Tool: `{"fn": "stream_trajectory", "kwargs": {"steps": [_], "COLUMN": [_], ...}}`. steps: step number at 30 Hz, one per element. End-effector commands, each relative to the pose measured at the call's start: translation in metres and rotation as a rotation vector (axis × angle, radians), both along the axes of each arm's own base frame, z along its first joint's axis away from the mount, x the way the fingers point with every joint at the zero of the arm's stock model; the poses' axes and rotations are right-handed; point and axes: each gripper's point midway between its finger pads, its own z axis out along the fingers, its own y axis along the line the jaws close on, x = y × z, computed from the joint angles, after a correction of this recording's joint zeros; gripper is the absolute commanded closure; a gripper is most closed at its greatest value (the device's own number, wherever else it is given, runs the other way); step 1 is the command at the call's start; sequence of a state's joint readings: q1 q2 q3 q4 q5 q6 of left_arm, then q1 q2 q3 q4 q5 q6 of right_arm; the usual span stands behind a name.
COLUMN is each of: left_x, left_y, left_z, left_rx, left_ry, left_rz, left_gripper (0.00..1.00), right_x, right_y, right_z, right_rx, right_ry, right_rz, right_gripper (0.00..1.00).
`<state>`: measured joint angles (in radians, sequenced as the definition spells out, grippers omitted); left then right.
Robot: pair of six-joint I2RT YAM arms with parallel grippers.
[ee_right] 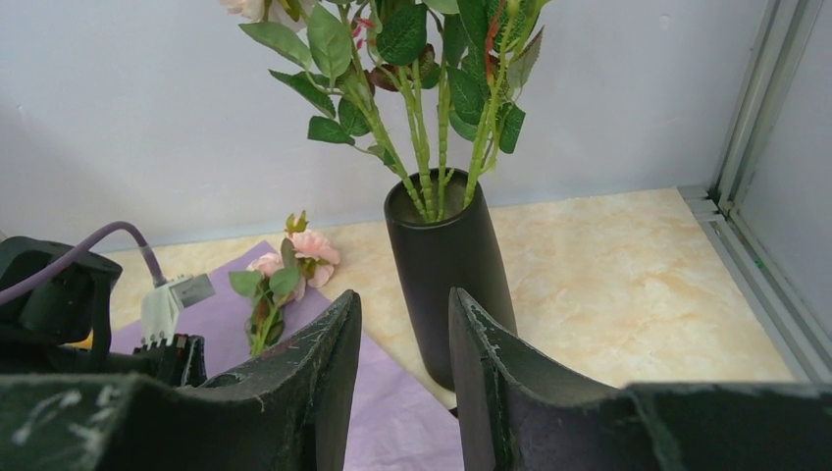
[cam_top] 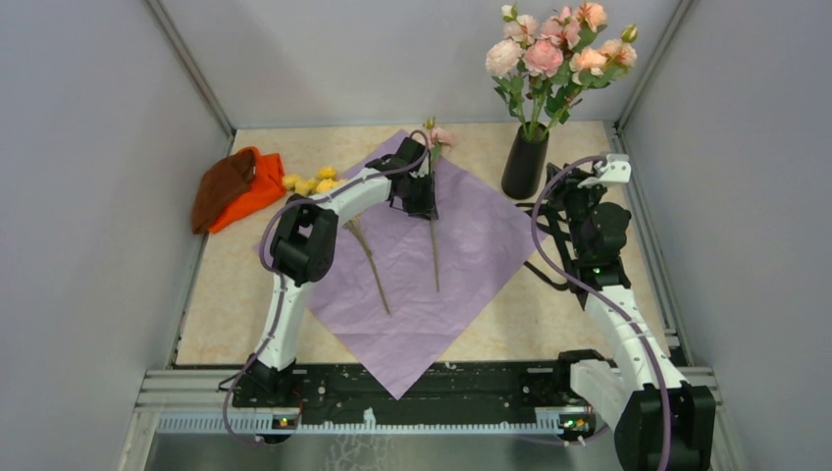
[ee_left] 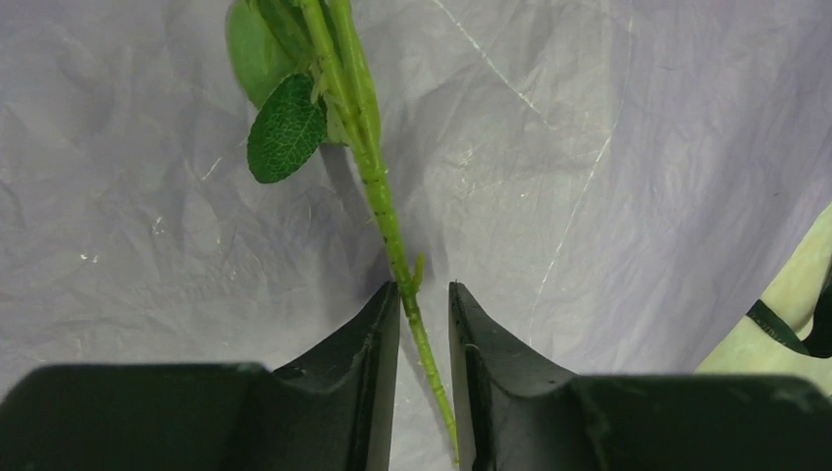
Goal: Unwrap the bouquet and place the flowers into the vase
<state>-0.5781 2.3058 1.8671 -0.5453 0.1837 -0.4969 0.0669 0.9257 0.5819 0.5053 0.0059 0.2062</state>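
Note:
The bouquet is unwrapped: its lilac paper lies flat on the table. Two flowers lie on it. One has a pink bloom at the far end; the other stem runs under my left arm. My left gripper points down over the pink flower. In the left wrist view its jaws straddle the green stem with a narrow gap still showing. The black vase holds several pink and peach flowers. My right gripper stands open and empty just before the vase.
An orange-and-brown cloth bundle and small yellow flowers lie at the far left. A black strip lies off the paper's right edge. Grey walls enclose three sides.

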Motion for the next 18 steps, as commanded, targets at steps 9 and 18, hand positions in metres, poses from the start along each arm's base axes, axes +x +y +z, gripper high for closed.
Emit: {"fn": "stream_trajectory", "kwargs": {"steps": [9, 18], "left_x": [-0.003, -0.019], "left_y": [0.009, 0.002], "left_z": [0.019, 0.108], "left_rx": [-0.003, -0.216], "left_ry": [-0.076, -0.314], "left_rz": [0.007, -0.066], "left_gripper": [1.00, 1.00], "right_x": [-0.009, -0.025], "right_y": [-0.005, 0.014], "right_z": [0.021, 0.044], "right_rx": [0.029, 0.118], "right_ry": [-0.073, -0.147], "right_rz": [-0.020, 0.095], "right_gripper": [0.61, 0.61]}}
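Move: The pink rose's stem lies between the left gripper's open pads, under a centimetre left of centre and about 1 cm below; its blooms are roughly 22 cm ahead. From the left hand, the vase stands about 9 cm ahead and 23 cm right. The yellow flower heads lie some 9 cm ahead and 28 cm left. From the right hand, the stem's grip spot is about 7 cm ahead, 25 cm left and 27 cm below. Shut the left gripper on the pink rose's stem, sinking about 1 cm as the fingers close to pinch it. Then, keeping that pinch, draw the stem back and to the left by 2 to 3 cm and lift ever faster, ending nearly 5 cm above the low point with the fingertips tilting slightly up. Late on, let the empty right gripper ease up and back about 2 cm, its opening unchanged. ##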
